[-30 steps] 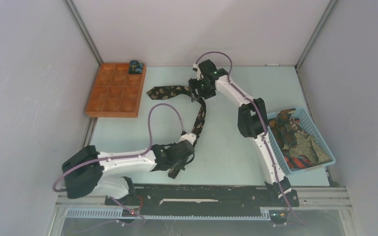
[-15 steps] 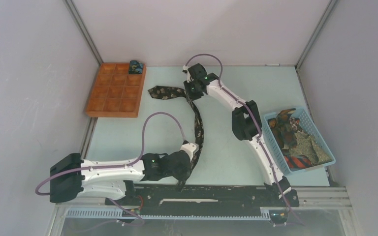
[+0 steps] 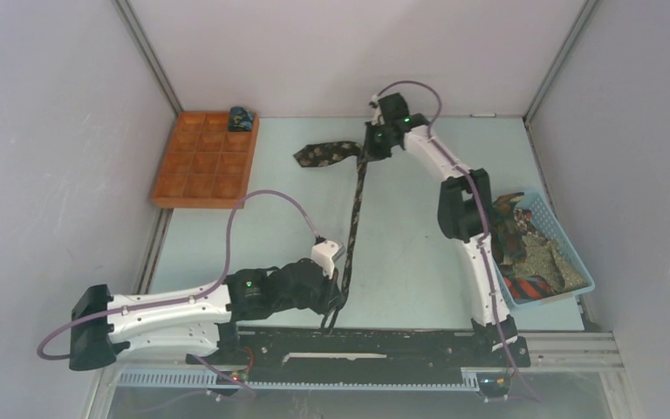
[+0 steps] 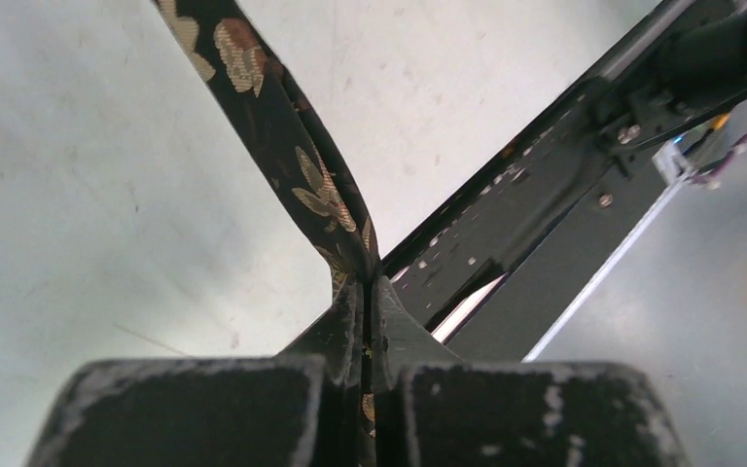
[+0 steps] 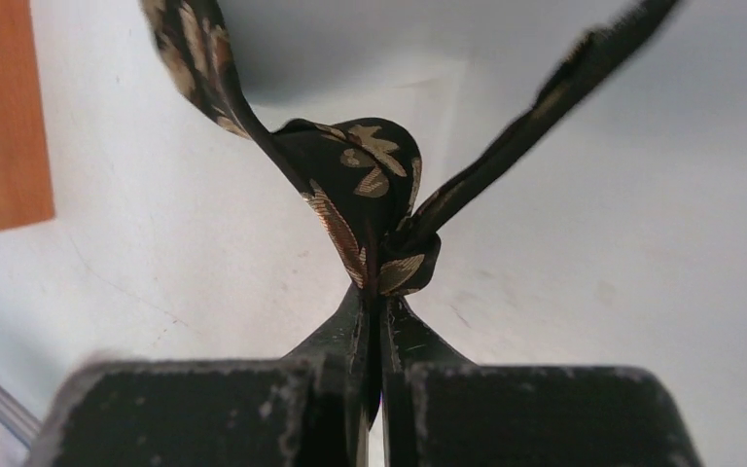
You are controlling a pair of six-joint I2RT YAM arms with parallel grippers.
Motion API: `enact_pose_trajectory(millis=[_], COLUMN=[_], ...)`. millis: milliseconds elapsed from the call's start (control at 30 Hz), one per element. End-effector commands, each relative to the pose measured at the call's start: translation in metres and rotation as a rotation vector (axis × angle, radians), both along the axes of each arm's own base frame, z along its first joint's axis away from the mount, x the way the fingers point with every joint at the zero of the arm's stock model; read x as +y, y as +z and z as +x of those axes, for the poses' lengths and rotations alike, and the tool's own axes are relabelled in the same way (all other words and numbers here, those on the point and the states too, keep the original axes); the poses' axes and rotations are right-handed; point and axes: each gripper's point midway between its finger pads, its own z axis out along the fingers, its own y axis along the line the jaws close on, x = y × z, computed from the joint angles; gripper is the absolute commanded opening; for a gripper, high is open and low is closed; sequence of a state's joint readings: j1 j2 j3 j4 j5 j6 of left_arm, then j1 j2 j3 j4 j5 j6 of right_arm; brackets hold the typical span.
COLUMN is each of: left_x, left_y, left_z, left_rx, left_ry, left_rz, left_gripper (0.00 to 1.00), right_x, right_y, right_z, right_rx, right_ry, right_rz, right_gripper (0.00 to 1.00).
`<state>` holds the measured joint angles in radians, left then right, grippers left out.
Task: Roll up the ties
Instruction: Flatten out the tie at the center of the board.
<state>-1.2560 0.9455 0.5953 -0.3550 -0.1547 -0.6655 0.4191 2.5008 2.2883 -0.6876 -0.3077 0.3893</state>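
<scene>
A black tie with tan leaves (image 3: pixel 353 209) runs taut from the near edge to the far middle of the table, its wide end (image 3: pixel 323 154) lying off to the left. My left gripper (image 3: pixel 335 298) is shut on the tie's narrow end (image 4: pixel 326 199) by the front rail. My right gripper (image 3: pixel 368 155) is shut on the tie (image 5: pixel 370 209) further up, where the cloth bunches at the fingertips. A small rolled tie (image 3: pixel 242 118) sits in the far right compartment of the orange tray (image 3: pixel 190 187). More ties (image 3: pixel 532 249) lie heaped in the blue basket (image 3: pixel 556 220).
The orange tray stands at the far left, its corner (image 5: pixel 0 117) showing in the right wrist view. The blue basket sits against the right wall beside the right arm. The black front rail (image 4: pixel 535 204) runs just under the left gripper. Grey walls close in three sides.
My right gripper has shut on the tie and moved right and back, drawing it straight. My left arm has risen, still holding the narrow end. The wide end shifted right.
</scene>
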Motion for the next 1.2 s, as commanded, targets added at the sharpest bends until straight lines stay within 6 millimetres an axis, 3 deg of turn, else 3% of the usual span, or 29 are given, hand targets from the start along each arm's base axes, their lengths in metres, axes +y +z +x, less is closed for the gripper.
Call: enact_pose_trajectory(millis=[0,167,300,367,433,500,600,767,867,933,1033,1167], left_x=[-0.026,-0.056,-0.085,-0.094,-0.096,-0.089,-0.071,-0.032,-0.013,-0.002,0.008,0.017], left_y=[0.043,0.071,0.098,0.11,0.117,0.116,0.103,0.058,0.036,0.023,0.02,0.023], left_z=[0.006,0.017,0.023,0.02,0.015,0.013,0.018,0.013,0.009,0.006,0.003,0.005], left_rx=[-0.037,-0.054,-0.016,-0.006,0.006,0.043,0.116,0.275,0.34,0.369,0.386,0.404], left_ry=[-0.025,-0.059,-0.108,-0.147,-0.179,-0.173,-0.115,-0.011,0.042,0.077,0.101,0.147], left_rz=[-0.09,-0.166,-0.283,-0.334,-0.379,-0.428,-0.515,-0.561,-0.58,-0.584,-0.619,-0.688], left_gripper=[0.0,0.0,0.0,0.0,0.0,0.0,0.0,0.0,0.01,0.01,0.01,0.01], right_x=[-0.069,-0.163,-0.24,-0.264,-0.273,-0.263,-0.229,-0.153,-0.112,-0.094,-0.075,-0.049], right_y=[0.116,0.141,0.16,0.174,0.182,0.184,0.16,0.066,0.026,0.01,0.003,0.018], right_z=[0.028,0.029,0.02,0.012,0.002,-0.004,-0.007,-0.017,-0.029,-0.035,-0.042,-0.044], right_rx=[-0.158,-0.156,-0.167,-0.179,-0.19,-0.211,-0.198,-0.023,0.036,0.061,0.077,0.04], right_ry=[-0.142,-0.302,-0.452,-0.513,-0.548,-0.531,-0.451,-0.253,-0.152,-0.109,-0.072,-0.015], right_rz=[0.097,0.009,-0.193,-0.279,-0.365,-0.453,-0.566,-0.566,-0.557,-0.552,-0.513,-0.411], right_gripper=[0.0,0.0,0.0,0.0,0.0,0.0,0.0,0.0,0.01,0.16,0.52,0.67])
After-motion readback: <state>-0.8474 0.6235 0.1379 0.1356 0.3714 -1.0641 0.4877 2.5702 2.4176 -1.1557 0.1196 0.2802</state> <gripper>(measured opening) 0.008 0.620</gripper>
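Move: The tie is held in both hands and is to be laid through the board's middle. That spot is about 16 cm ahead of the left hand, 6 cm to its right and 10 cm below; from the right hand it is some 16 cm back, level sideways and 5 cm below. The tie's loose wide end lies about 8 cm left of the right hand, level with it. The orange tray is roughly 38 cm left of the right hand, level with it; the blue basket is some 40 cm right and 20 cm back. Rightward and up, both hands swing the held tie, the right about 26 cm across and 14 cm up, the left some 9 cm across and 10 cm up; then both come back left and down to the board. The right ends a little back, tilting to point straight down and opening to release the tie, while the left keeps its pinch on the near end and levels its fingers. ##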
